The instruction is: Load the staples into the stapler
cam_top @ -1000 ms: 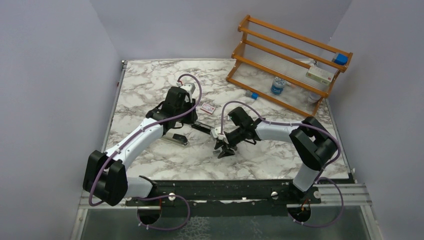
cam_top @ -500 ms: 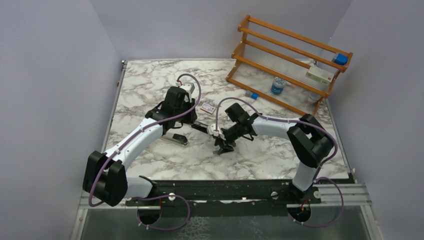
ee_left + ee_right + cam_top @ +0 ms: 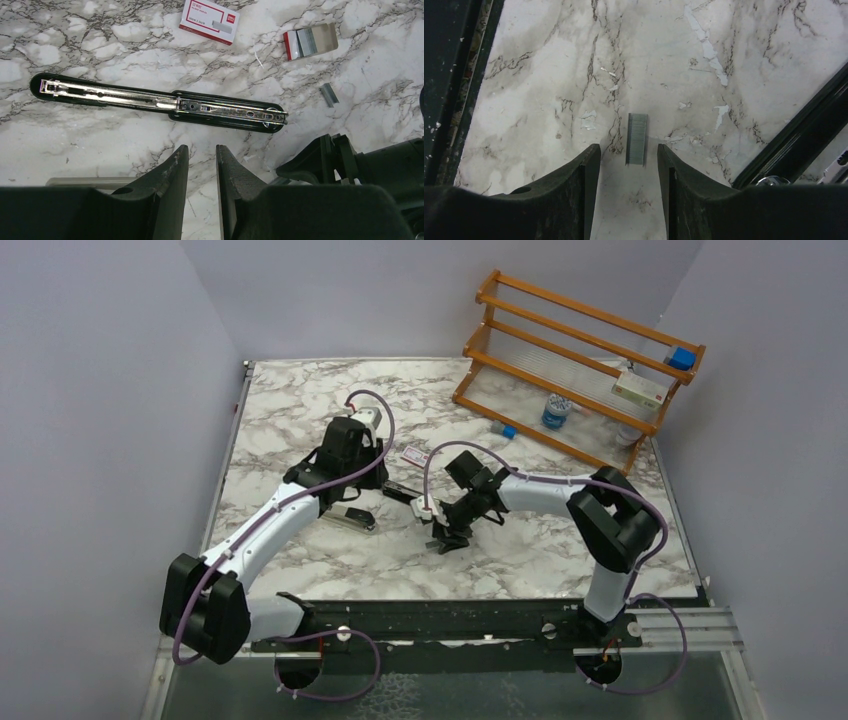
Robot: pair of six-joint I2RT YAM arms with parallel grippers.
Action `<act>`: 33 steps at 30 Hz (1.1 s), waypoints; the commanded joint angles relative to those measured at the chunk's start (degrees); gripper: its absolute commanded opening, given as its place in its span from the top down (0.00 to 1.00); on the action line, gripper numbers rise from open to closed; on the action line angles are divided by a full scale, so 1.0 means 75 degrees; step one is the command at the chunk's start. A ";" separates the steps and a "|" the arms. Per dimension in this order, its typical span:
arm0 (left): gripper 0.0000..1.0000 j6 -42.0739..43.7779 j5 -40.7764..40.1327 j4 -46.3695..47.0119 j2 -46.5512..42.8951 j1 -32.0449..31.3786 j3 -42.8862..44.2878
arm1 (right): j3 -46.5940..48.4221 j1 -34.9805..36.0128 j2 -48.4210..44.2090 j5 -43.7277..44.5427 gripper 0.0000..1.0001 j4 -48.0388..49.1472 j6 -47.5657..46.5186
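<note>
The stapler [image 3: 160, 100] lies opened flat on the marble, its silver channel facing up; in the top view [image 3: 402, 492] my left arm covers its middle. My left gripper [image 3: 201, 150] hovers just near of it, open by a narrow gap with nothing between the fingers. The pink-red staples box [image 3: 209, 20] [image 3: 416, 456] sits beyond the stapler, with its red tray of strips [image 3: 310, 40] to the right. One loose grey staple strip [image 3: 636, 139] [image 3: 328, 95] lies on the table directly ahead of my right gripper [image 3: 628, 147] [image 3: 448, 538], which is open and low over it.
A wooden rack [image 3: 580, 360] stands at the back right with a bottle [image 3: 556, 412], blue blocks and a small box on it. The stapler's black end [image 3: 804, 140] lies close to the right finger. The dark front rail [image 3: 450, 615] borders the table's near edge.
My right gripper has come down slightly and hardly moved across the table. The left arm has shifted a little to the left. Neither gripper's opening changed.
</note>
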 commanded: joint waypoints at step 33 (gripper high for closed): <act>0.71 -0.0167 -0.0161 0.0065 -0.0133 0.0085 -0.0017 | 0.0691 0.0190 0.0696 0.0898 0.70 -0.1374 0.0273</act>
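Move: Just under and beyond the right fingertips, the loose strip of staples lies flat on the marble, about 1 cm to the hand's left and 1 cm below. The open black stapler's middle is roughly 11 cm ahead and 10 cm left of this hand; the grey stapler is about 5 cm ahead and 18 cm left; the closed staple box about 17 cm ahead and 5 cm left. From the idle left hand the strip lies some 12 cm back, 9 cm right and 14 cm lower. Easing about 1 cm forward at almost constant height, the right hand centres its open fingers over the staple strip, then stays there and narrows them from half open to just over a quarter. Its fingers tip some 5 degrees more steeply down; the rear finger comes up against the strip's near end, but the strip isn't pinched yet. ##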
